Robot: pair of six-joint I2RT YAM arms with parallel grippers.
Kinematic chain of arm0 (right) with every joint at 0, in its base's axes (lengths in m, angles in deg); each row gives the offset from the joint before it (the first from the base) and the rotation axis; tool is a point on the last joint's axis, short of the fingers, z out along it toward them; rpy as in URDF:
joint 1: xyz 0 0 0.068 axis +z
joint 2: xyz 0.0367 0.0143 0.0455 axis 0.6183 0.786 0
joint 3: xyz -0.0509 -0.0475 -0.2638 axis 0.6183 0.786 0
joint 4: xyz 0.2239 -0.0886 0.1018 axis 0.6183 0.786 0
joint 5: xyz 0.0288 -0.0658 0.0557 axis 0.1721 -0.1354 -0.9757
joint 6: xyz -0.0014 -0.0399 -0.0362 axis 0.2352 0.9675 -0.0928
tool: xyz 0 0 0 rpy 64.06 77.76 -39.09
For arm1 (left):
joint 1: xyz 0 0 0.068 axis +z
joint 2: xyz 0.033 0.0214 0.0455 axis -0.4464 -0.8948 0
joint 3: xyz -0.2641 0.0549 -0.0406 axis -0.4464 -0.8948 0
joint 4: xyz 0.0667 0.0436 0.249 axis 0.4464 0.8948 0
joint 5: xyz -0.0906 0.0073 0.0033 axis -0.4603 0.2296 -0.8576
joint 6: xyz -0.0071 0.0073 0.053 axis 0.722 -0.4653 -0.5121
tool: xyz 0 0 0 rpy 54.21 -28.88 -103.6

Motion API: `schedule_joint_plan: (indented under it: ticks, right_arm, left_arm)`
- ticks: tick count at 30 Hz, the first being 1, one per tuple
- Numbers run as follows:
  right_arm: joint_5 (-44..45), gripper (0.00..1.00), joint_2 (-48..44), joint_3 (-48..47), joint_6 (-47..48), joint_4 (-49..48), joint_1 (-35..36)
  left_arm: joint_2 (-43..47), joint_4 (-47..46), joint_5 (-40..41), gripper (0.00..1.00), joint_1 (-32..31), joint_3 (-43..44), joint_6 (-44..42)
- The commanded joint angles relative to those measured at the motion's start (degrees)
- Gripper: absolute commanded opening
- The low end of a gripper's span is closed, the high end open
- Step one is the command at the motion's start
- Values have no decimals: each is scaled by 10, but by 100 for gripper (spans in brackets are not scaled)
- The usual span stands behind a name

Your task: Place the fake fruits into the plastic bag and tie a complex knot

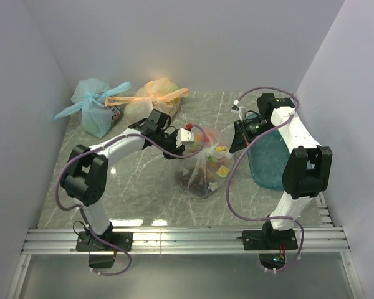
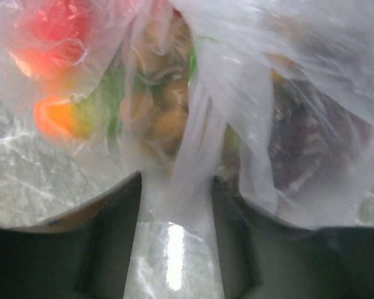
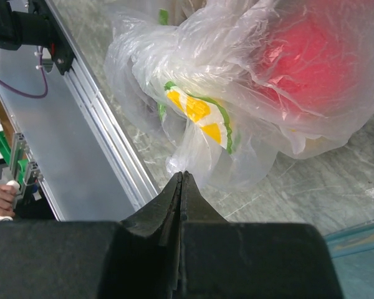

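The plastic bag stands mid-table, clear and crinkled, with the fake fruits inside. Through the film the left wrist view shows red and orange fruits, and the right wrist view shows a red fruit and a yellow-green slice. My left gripper is at the bag's upper left. It is open, and a strip of the bag hangs loose between its fingers. My right gripper is at the bag's right, shut just short of the film. I can make out no knot.
A knotted light blue bag and an orange-yellow bag sit at the back left. A translucent teal container stands under the right arm. A metal rail runs along the near edge. White walls close in both sides.
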Motion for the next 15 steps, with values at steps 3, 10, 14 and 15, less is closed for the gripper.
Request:
schedule_joint_plan:
  ticks: [3,10,14,15]
  right_arm:
    - [-8,0,2,-32,-1,8,-5]
    - [21,0,-1,-50,11,10,-33]
    - [28,0,-2,-47,32,16,-48]
    - [30,0,-4,-45,32,14,-48]
  left_arm:
    - [-28,27,-4,9,-1,43,-14]
    - [40,101,16,0,92,-4,20]
    - [131,190,29,1,198,-33,-12]
    - [145,214,31,0,209,-39,-23]
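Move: Between the left gripper's parted fingers hangs the bag's loose left handle, about 1 cm to the right and 1 cm below. The filled bag's middle lies some 7 cm right, 3 cm back and 6 cm below the left hand; the orange bag stands roughly 19 cm ahead and 12 cm left. From the right hand, already holding the right handle, the left handle lies about 17 cm left and 5 cm below; the teal basket is around 17 cm right. Closing fully on the loose left handle while dipping about 1 cm, the left hand pinches it and then draws it left, away from the filled bag, by roughly 8 cm, rising a little at the end and turning some 10 degrees counter-clockwise. Meanwhile the right hand keeps its pinch on the right handle, easing slightly forward, right and up. ##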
